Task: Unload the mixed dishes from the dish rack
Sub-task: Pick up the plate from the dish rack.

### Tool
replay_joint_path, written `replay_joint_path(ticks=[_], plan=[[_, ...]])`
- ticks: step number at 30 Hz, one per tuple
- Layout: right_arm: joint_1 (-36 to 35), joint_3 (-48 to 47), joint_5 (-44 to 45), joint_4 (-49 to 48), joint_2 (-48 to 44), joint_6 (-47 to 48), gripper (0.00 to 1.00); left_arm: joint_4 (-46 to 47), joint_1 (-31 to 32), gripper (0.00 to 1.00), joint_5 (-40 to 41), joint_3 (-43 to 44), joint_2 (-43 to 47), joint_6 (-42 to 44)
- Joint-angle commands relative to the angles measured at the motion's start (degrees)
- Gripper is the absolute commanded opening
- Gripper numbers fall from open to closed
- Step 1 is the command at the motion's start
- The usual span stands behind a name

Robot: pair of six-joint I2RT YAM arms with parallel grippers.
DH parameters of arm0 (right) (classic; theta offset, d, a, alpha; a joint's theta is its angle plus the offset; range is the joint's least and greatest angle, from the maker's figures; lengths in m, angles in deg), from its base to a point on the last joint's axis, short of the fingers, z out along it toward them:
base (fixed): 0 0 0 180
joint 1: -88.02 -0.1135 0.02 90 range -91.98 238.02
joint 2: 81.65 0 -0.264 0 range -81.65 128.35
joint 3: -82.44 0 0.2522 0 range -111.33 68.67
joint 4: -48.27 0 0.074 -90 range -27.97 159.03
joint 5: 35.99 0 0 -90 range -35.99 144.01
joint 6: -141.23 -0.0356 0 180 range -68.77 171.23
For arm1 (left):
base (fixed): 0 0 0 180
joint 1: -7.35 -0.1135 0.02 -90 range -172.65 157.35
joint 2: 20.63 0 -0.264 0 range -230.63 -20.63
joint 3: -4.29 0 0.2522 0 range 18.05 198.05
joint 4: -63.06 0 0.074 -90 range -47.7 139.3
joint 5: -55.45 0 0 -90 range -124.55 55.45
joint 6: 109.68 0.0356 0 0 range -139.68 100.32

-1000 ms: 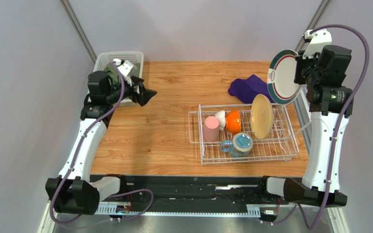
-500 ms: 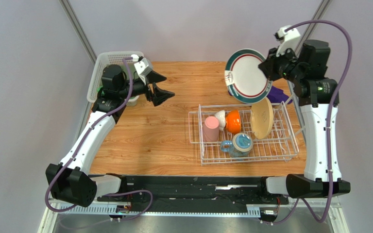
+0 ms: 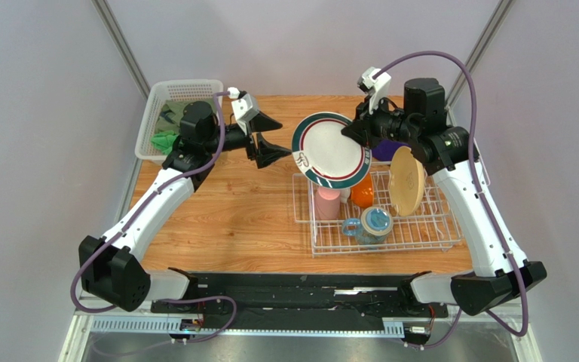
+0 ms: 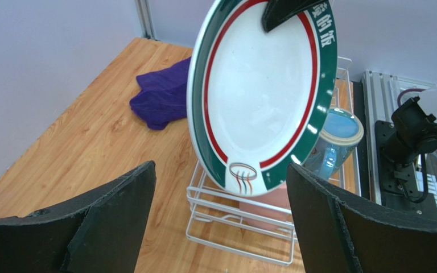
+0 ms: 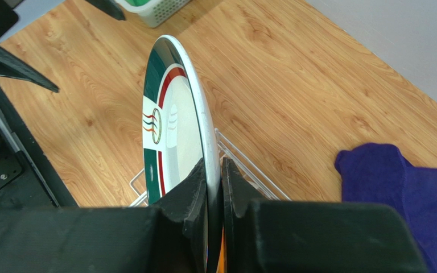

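My right gripper (image 3: 357, 133) is shut on the rim of a white plate with a green and red border (image 3: 329, 150), held on edge in the air over the left end of the white wire dish rack (image 3: 421, 238). The plate is in the upper middle of the left wrist view (image 4: 260, 91) and shows edge-on in the right wrist view (image 5: 172, 131). My left gripper (image 3: 270, 136) is open and empty, just left of the plate. In the rack stand a cream-tan plate (image 3: 407, 180), a pink cup (image 3: 327, 202), an orange bowl (image 3: 363, 190) and a blue mug (image 3: 374, 223).
A purple cloth (image 4: 161, 94) lies on the wooden table behind the rack. A white mesh basket (image 3: 166, 113) with green items stands at the back left corner.
My right arm has swung the plate from the far right leftward and down to above the rack's left end. My left gripper has moved right, away from the basket, towards the plate.
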Motion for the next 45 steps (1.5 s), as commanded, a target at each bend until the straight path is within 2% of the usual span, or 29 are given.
replay_joint_path(ticks=[1, 9, 12, 15, 16, 17, 18, 21, 22, 24, 29, 32, 33, 36, 38, 42, 45], plan=[[-1.84, 0.23, -4.01, -6.23, -3.34, 0.47, 0.00, 3.95, 0.94, 0.92, 0.92, 1.55, -1.63, 3.52], [-5.45, 2.08, -3.92, -7.55, -3.70, 0.91, 0.00, 4.13, 2.34, 0.89, -1.63, 2.78, -4.71, 2.20], [-5.89, 2.79, -4.36, -8.60, -3.61, 0.65, 0.00, 4.30, 3.05, 0.85, -2.15, 2.69, -5.41, 2.02], [-6.07, 3.75, -4.62, -9.22, -3.43, 0.82, 0.00, 5.17, 3.31, 0.75, -3.56, 2.52, -6.03, 0.36], [-6.15, 4.10, -4.80, -9.57, -3.43, 0.91, 0.00, 5.18, 3.40, 0.67, -3.91, 2.52, -6.21, -0.26], [-6.15, 4.80, -4.80, -9.92, -3.61, 0.82, 0.00, 5.09, 3.49, 0.63, -4.52, 2.61, -6.38, -0.61], [-6.15, 5.07, -4.80, -10.36, -3.61, 0.91, 0.00, 5.09, 3.49, 0.51, -4.88, 2.52, -6.64, -0.96], [-6.15, 5.60, -4.36, -10.63, -3.61, 1.26, 0.00, 4.92, 3.49, 0.30, -5.85, 2.26, -6.82, -1.67], [-6.15, 5.77, -3.93, -10.63, -3.52, 1.35, 0.00, 4.92, 3.49, 0.15, -6.20, 1.99, -6.82, -1.76], [-6.15, 6.30, -3.66, -10.80, -3.78, 1.70, 0.00, 4.92, 3.57, 0.00, -6.29, 1.55, -6.74, -1.67], [-6.15, 7.88, -2.95, -11.51, -4.14, 2.49, 0.02, 4.57, 3.58, 0.00, -7.16, 0.67, -6.29, -1.32], [-6.15, 8.24, -2.43, -11.42, -4.14, 2.76, 0.18, 2.12, 3.58, 0.00, -6.90, 1.55, -6.21, -1.23], [-6.15, 8.41, -1.82, -11.42, -4.22, 2.93, 0.33, 1.49, 3.58, 0.00, -6.82, 1.99, -6.21, -1.23], [-6.15, 8.85, 0.29, -11.68, -4.75, 3.20, 0.58, -0.79, 3.58, 0.00, -5.15, 3.57, -5.77, -1.05], [-6.07, 9.20, 2.05, -11.94, -5.36, 3.20, 0.70, -1.06, 3.58, 0.00, -3.31, 3.92, -5.16, -0.70], [-6.15, 10.17, 7.31, -11.86, -6.42, 3.28, 0.77, -4.57, 3.31, 0.00, 1.52, 6.20, -5.41, 0.88], [-6.15, 12.19, 10.83, -12.73, -8.26, 3.46, 0.79, -3.96, 2.09, 0.00, 5.22, 7.78, -6.64, -2.18]])
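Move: The green-rimmed plate, still held by the right hand, has its middle about 11 cm right of the open left hand, 2 cm back and 4 cm lower; from the right hand it is 4 cm left, 4 cm back and 4 cm below. Some 25 cm below the left hand in the rack, the pink cup lies 13 cm right and 5 cm back, the orange bowl 21 cm right and 4 cm back. Left sinks about 4 cm, easing right, and pinches the plate's rim; right feeds the plate leftward, then opens. ##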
